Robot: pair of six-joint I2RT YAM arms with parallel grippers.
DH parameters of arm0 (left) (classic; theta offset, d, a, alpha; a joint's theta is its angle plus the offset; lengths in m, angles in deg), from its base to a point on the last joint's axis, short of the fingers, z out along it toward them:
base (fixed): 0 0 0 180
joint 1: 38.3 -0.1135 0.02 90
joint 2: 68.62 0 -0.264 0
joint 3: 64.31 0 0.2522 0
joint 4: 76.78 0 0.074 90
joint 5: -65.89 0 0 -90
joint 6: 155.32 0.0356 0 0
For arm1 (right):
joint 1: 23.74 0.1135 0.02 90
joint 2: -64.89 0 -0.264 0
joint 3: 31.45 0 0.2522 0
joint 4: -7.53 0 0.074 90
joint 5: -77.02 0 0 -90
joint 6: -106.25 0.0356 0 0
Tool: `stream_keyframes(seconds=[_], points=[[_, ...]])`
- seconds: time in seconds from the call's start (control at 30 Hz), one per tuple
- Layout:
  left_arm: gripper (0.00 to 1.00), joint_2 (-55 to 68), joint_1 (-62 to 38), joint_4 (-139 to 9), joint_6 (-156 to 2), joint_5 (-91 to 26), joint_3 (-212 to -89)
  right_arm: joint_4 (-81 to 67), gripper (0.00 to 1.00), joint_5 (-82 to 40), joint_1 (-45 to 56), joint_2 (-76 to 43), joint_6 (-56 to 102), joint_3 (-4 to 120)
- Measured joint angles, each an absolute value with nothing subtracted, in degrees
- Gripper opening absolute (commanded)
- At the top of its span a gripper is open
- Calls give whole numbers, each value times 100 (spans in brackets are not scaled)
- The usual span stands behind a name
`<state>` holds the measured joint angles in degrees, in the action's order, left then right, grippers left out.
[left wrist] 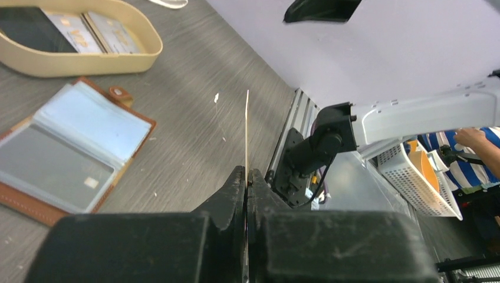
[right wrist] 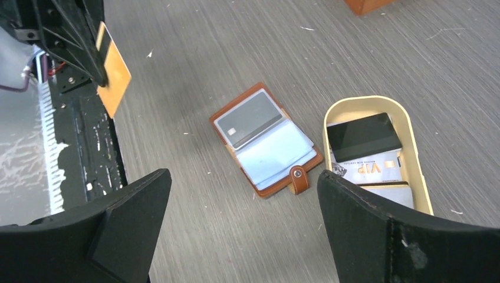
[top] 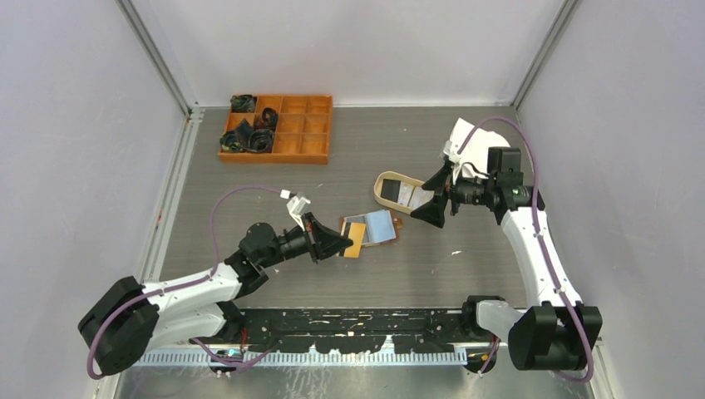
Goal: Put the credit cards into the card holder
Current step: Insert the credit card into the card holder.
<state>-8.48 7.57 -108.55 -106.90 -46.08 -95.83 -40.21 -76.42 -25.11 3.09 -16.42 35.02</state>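
The card holder [top: 380, 226] lies open and flat on the table, brown leather with clear pockets, and a dark grey card [right wrist: 247, 118] sits in one pocket. My left gripper [top: 337, 243] is shut on a gold-orange credit card [top: 356, 240], held above the table just left of the holder; the left wrist view shows that card [left wrist: 247, 130] edge-on between the closed jaws. More credit cards lie in the oval tan tray [right wrist: 365, 101]: a black one [right wrist: 362, 135] and a white VIP one [right wrist: 371, 168]. My right gripper [right wrist: 243, 177] hangs open and empty over the table beside the tray.
An orange compartment box [top: 278, 126] with black items in its left cells stands at the back left. White walls and metal rails enclose the table. The tray [top: 384, 193] sits just behind and right of the card holder.
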Motion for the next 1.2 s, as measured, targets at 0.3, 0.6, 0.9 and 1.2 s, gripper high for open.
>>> stream_keyframes(seconds=[0.3,0.6,0.9,1.2], points=[[0,-977,925,-10868,-10692,-4499,-9262,-4722,100,-7614,-1938,47,-2079,3854],[0,-743,982,-11188,-10699,-4473,-9161,-4626,100,-7457,-1908,-294,-1935,3709],[0,-695,1008,-11277,-10688,-4357,-8986,-5743,99,-7378,-1753,-1433,-2193,4503],[0,-59,1008,-11297,-10683,-4490,-9340,-5113,100,-6904,-1573,-788,-1703,3825]])
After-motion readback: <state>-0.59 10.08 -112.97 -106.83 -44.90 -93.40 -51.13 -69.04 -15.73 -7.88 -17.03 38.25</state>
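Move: Ahead of the left hand, which already holds the yellow credit card, the open card holder lies about 8 cm forward, 5 cm to the right and 17 cm below; the card tray is some 19 cm forward and 15 cm right. From the empty right hand, the held card is roughly 14 cm left, 7 cm back and slightly lower. The holder is level with that hand, 12 cm left and 19 cm below; the tray is 11 cm forward and 2 cm left. Sinking together towards the card holder, both hands also draw nearer each other: the left keeps the yellow credit card pinched and goes down about 4.5 cm, its wrist almost unturned. The right, wide open, first shifts left and back, then mostly descends, some 5.5 cm in all, rolling about 20 degrees as it nears the held card. Neither touches the holder. ##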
